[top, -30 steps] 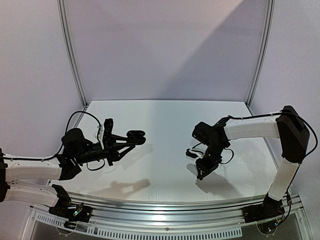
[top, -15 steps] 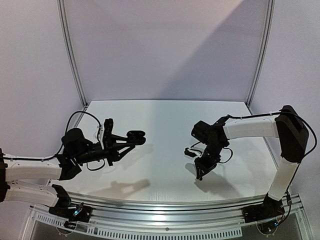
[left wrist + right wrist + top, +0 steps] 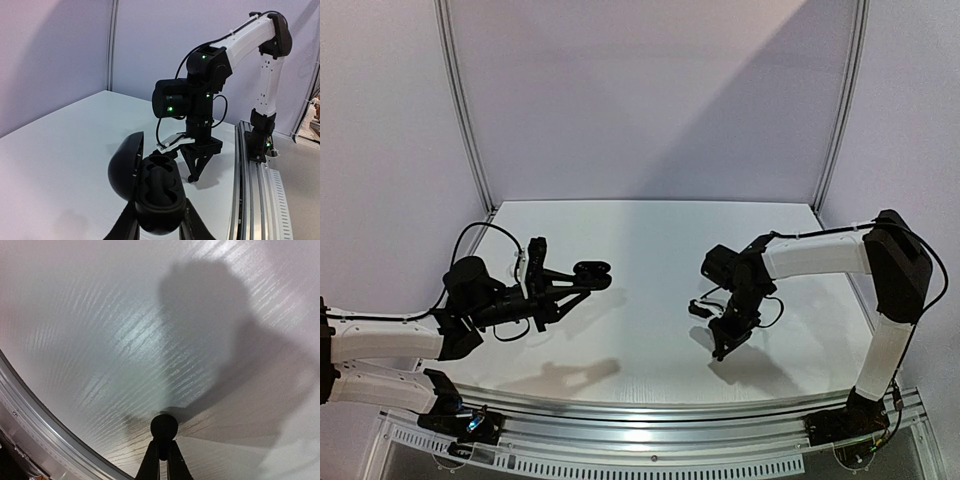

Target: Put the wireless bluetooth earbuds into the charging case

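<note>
A black charging case (image 3: 160, 192) hangs in my left gripper (image 3: 159, 217), which is shut on its lower half. Its lid (image 3: 125, 165) stands open to the left and the two moulded wells inside look empty. From above, the case (image 3: 590, 270) is held out over the left part of the table by that gripper (image 3: 578, 284). My right gripper (image 3: 163, 447) points down close to the table, shut on a small round black earbud (image 3: 164, 427) at its fingertips. The left wrist view shows the same gripper (image 3: 194, 175) just beyond the case.
A white table (image 3: 640, 240) runs back to pale walls. An aluminium rail (image 3: 250, 190) lines the near edge and shows again (image 3: 30, 405) close to the right gripper. A loose cable (image 3: 775, 312) hangs beside the right wrist.
The right gripper's jaws have come together on the earbud, and that arm has shifted slightly left. The left arm and the case have not moved.
</note>
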`<move>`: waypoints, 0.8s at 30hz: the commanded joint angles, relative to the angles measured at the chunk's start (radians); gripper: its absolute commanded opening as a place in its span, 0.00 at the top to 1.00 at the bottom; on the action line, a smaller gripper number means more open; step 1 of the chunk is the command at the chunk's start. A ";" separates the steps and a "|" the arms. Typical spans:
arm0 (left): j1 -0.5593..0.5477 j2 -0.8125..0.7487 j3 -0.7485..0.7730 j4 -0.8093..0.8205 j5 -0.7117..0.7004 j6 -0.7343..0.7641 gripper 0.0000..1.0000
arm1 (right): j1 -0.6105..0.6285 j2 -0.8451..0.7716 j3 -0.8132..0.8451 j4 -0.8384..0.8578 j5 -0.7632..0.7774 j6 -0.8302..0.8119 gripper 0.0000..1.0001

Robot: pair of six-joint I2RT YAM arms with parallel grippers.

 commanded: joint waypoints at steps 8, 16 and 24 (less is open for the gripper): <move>-0.014 -0.008 0.002 -0.003 0.083 0.034 1.00 | 0.064 -0.109 0.202 -0.131 0.056 -0.085 1.00; -0.014 -0.018 0.006 -0.005 0.228 0.087 1.00 | 0.237 -0.225 0.549 -0.191 0.097 -0.198 1.00; -0.014 -0.018 0.024 -0.008 0.358 0.233 1.00 | 0.395 -0.132 0.807 -0.232 0.133 -0.275 1.00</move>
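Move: The open charging case, held in the left gripper's fingers, is about 20 cm to the right hand's left, some 3 cm farther out and 19 cm above it. Seen from the left hand, the case's middle is roughly 2 cm to the right and 1 cm farther out, level with it. The earbud pinched at the right fingertips lies from the left hand about 22 cm to the right, 2 cm back and 19 cm below. Between them the table is clear. Up and to the left, fast, the right hand lifts the earbud it already pinches off the table, rising about 30 cm and sweeping 14 cm left towards the case, easing back late on; its wrist tips up some 55 degrees, fingers swinging from down to back-left. The left hand keeps its grip, drawing the case back about 4 cm and turning it 15 degrees clockwise. ##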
